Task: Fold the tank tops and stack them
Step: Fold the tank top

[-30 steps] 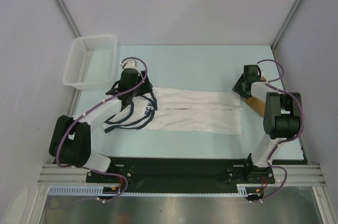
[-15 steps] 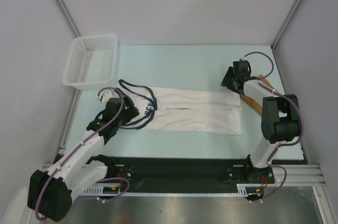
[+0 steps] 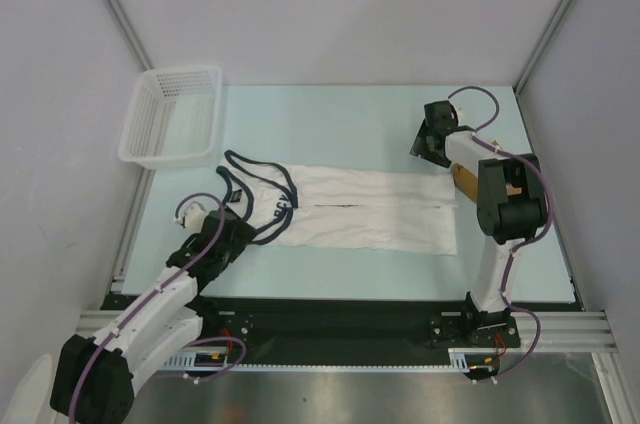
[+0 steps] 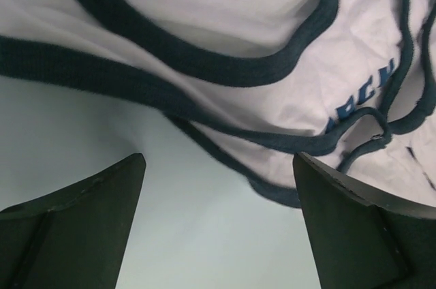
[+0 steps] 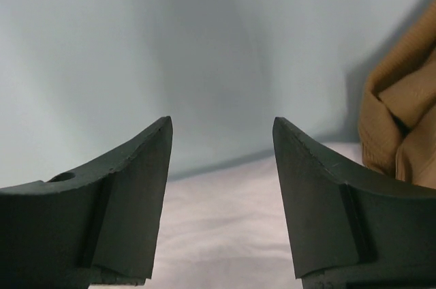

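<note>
The white tank top [image 3: 370,209] lies flat as a long band across the table, navy straps [image 3: 255,169] spread at its left end. In the left wrist view the navy trim [image 4: 204,71] and blue print [image 4: 361,95] lie just ahead of my fingers. My left gripper [image 3: 240,229] [image 4: 218,159] hovers open over bare table beside the straps, holding nothing. My right gripper [image 3: 420,144] [image 5: 221,120] stands open above the top's far right corner [image 5: 218,234], nothing between its fingers. The tan-brown tank top [image 3: 463,182] [image 5: 402,132] lies crumpled at the right, mostly hidden under the right arm.
A white lattice basket [image 3: 150,149] stands at the far left corner of the pale table [image 3: 330,119]. Grey walls close in the left, back and right. The arm bases sit on a black rail [image 3: 340,319] along the near edge.
My left gripper opened, let go of the strap end and drew back toward the near left. My right gripper opened wider and moved away toward the far side. The straps now lie spread out.
</note>
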Robot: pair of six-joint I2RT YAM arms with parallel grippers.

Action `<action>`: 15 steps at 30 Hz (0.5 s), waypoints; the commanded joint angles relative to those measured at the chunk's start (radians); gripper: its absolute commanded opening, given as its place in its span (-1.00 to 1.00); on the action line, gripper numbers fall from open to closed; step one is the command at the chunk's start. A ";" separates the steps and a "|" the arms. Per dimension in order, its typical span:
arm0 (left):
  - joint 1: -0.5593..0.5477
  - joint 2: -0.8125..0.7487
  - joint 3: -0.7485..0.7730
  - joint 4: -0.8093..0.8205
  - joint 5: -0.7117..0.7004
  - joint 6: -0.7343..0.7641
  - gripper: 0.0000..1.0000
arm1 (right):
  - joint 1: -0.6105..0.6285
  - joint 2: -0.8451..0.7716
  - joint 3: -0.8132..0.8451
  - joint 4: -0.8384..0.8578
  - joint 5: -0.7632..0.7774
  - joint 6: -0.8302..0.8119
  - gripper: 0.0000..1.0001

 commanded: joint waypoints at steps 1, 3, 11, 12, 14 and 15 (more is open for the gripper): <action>0.006 0.096 -0.009 0.163 0.013 -0.054 0.92 | -0.004 0.089 0.141 -0.101 0.068 -0.027 0.29; 0.007 0.175 -0.012 0.239 0.029 -0.055 0.92 | -0.004 0.134 0.167 -0.127 0.060 -0.026 0.29; 0.050 0.513 0.089 0.429 0.094 -0.066 0.89 | -0.005 0.154 0.115 -0.221 0.063 0.002 0.25; 0.060 0.544 0.138 0.436 0.106 -0.064 0.89 | -0.005 0.143 0.092 -0.224 0.060 0.006 0.25; 0.076 0.633 0.189 0.439 0.100 -0.057 0.89 | -0.004 0.094 0.048 -0.226 0.062 0.019 0.25; 0.080 0.664 0.241 0.437 0.092 -0.057 0.88 | -0.005 0.073 -0.007 -0.223 0.048 0.020 0.25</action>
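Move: The tank top's far strap end lies roughly 25 cm ahead of the left hand and 3 cm left; the black label is about 15 cm ahead and 2 cm left, the lettering 12 cm ahead and 10 cm right, all barely below it. Some 3 cm beneath the right hand, the cloth's far edge runs 2 cm back and 1 cm right; its right corner is 3 cm back, 6 cm right, the brown tank top 5 cm back, 18 cm right. The left hand sweeps low and ever faster, about 11 cm forward and 3 cm right, in over the strap end with its fingers still wide open, one finger seeming to push the near strap band along. The right hand, open too, goes nearly 2 cm forward while sinking about 3 cm, then draws back 2 cm towards the cloth's far edge, tipping slightly further down until its fingertips meet the table beside that edge. ##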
